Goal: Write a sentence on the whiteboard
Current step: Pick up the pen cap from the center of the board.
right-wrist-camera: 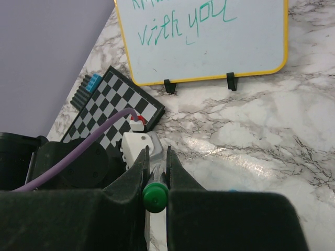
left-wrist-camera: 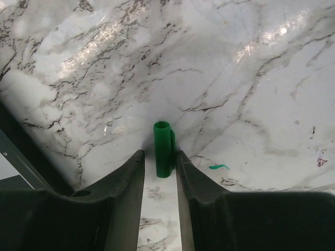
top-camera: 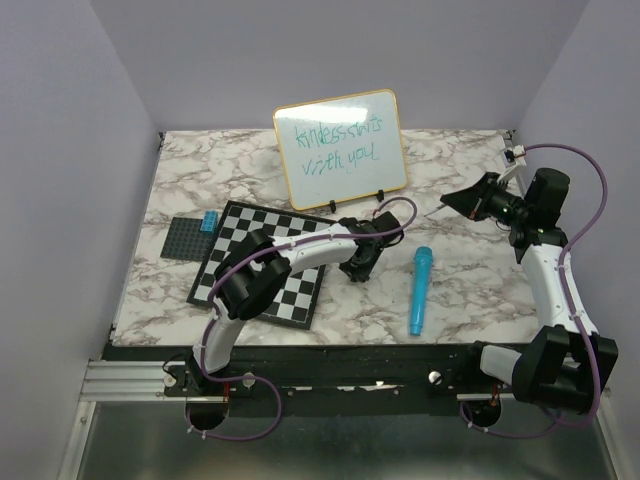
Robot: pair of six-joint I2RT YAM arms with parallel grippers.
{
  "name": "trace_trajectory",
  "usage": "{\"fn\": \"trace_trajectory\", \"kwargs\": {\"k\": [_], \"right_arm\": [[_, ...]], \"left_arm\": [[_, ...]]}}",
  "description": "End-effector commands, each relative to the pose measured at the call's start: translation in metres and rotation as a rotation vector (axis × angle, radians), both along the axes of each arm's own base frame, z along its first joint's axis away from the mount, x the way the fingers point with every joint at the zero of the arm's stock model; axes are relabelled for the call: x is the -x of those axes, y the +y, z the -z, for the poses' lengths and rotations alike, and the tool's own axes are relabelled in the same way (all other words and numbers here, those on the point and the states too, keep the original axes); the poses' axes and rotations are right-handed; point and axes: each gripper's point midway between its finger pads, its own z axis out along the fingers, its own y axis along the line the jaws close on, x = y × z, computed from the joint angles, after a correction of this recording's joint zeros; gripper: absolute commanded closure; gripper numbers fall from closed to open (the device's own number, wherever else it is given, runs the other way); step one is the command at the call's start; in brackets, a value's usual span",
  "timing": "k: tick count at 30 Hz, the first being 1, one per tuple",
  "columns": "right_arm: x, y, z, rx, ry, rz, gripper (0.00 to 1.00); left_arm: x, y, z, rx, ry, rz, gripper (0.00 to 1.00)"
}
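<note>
The whiteboard (top-camera: 342,148) stands upright at the back centre, and its lower part (right-wrist-camera: 209,47) shows in the right wrist view. The sentence (top-camera: 330,145) is in green, two lines reading "kindess starts with you". My right gripper (right-wrist-camera: 157,151) is shut on a green marker (right-wrist-camera: 155,197); in the top view it (top-camera: 465,200) hovers right of the board, marker tip (top-camera: 441,212) pointing left. My left gripper (left-wrist-camera: 159,154) is low over the marble, jaws open with narrow gaps around a green marker cap (left-wrist-camera: 163,149) between the fingertips. In the top view that gripper (top-camera: 358,266) hides the cap.
A checkered board (top-camera: 262,262) lies under the left arm. A grey studded plate (top-camera: 180,238) with a blue brick (top-camera: 210,222) sits at the far left. A teal cylinder (top-camera: 419,290) lies right of the left gripper. A small green smear (left-wrist-camera: 219,167) marks the marble.
</note>
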Motion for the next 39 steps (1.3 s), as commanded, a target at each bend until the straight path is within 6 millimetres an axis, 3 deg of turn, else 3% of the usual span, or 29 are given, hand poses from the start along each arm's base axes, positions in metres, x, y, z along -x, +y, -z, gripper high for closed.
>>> {"fn": "trace_trajectory", "kwargs": {"k": [1,4,8,11,15,24,39], "right_arm": [[0.001,0.0,0.002,0.004,-0.014,-0.019,0.99],[0.001,0.0,0.003,0.004,-0.01,-0.018,1.0],[0.0,-0.001,0.006,0.004,-0.002,-0.015,1.0],[-0.001,-0.001,0.009,-0.002,0.011,-0.013,0.99],[-0.004,-0.003,0.024,-0.019,0.065,0.005,1.0],[-0.009,0.003,0.058,-0.098,0.214,0.013,1.0],[-0.014,0.067,0.122,0.012,0.421,-0.088,0.99]], "left_arm": [[0.022,0.031,0.05,-0.151,0.127,0.106,0.64],[0.021,0.028,0.053,-0.137,0.13,0.135,0.7],[0.025,0.023,0.058,-0.102,0.139,0.171,0.86],[0.027,0.027,0.063,-0.096,0.132,0.188,0.91],[0.03,0.038,0.071,-0.095,0.099,0.197,0.95],[0.032,0.03,0.074,0.03,-0.021,0.171,0.97],[0.042,0.042,0.083,0.039,-0.111,0.249,0.98]]}}
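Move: The left hand points down with the pen cap lying right between its half-open pads, almost no offset left. From this hand the blue microphone lies about 14 cm to the right and 2 cm back, and the chessboard's middle some 21 cm to the left and 4 cm ahead. The right hand, already holding the pen, has the cap roughly 18 cm to its left, 7 cm back and 23 cm below, and the microphone about 4 cm left, 9 cm back and 22 cm below. The left fingers close and pinch the pen cap from both sides while the wrist twists slightly clockwise; then, keeping hold, the hand swings its fingertips up towards forward and right by some 25 degrees, easing a couple of centimetres right at the same low height. The right hand, still gripping the pen, starts later, sinking about 11 cm, then also going left towards the cap, its fingers tipping down. ##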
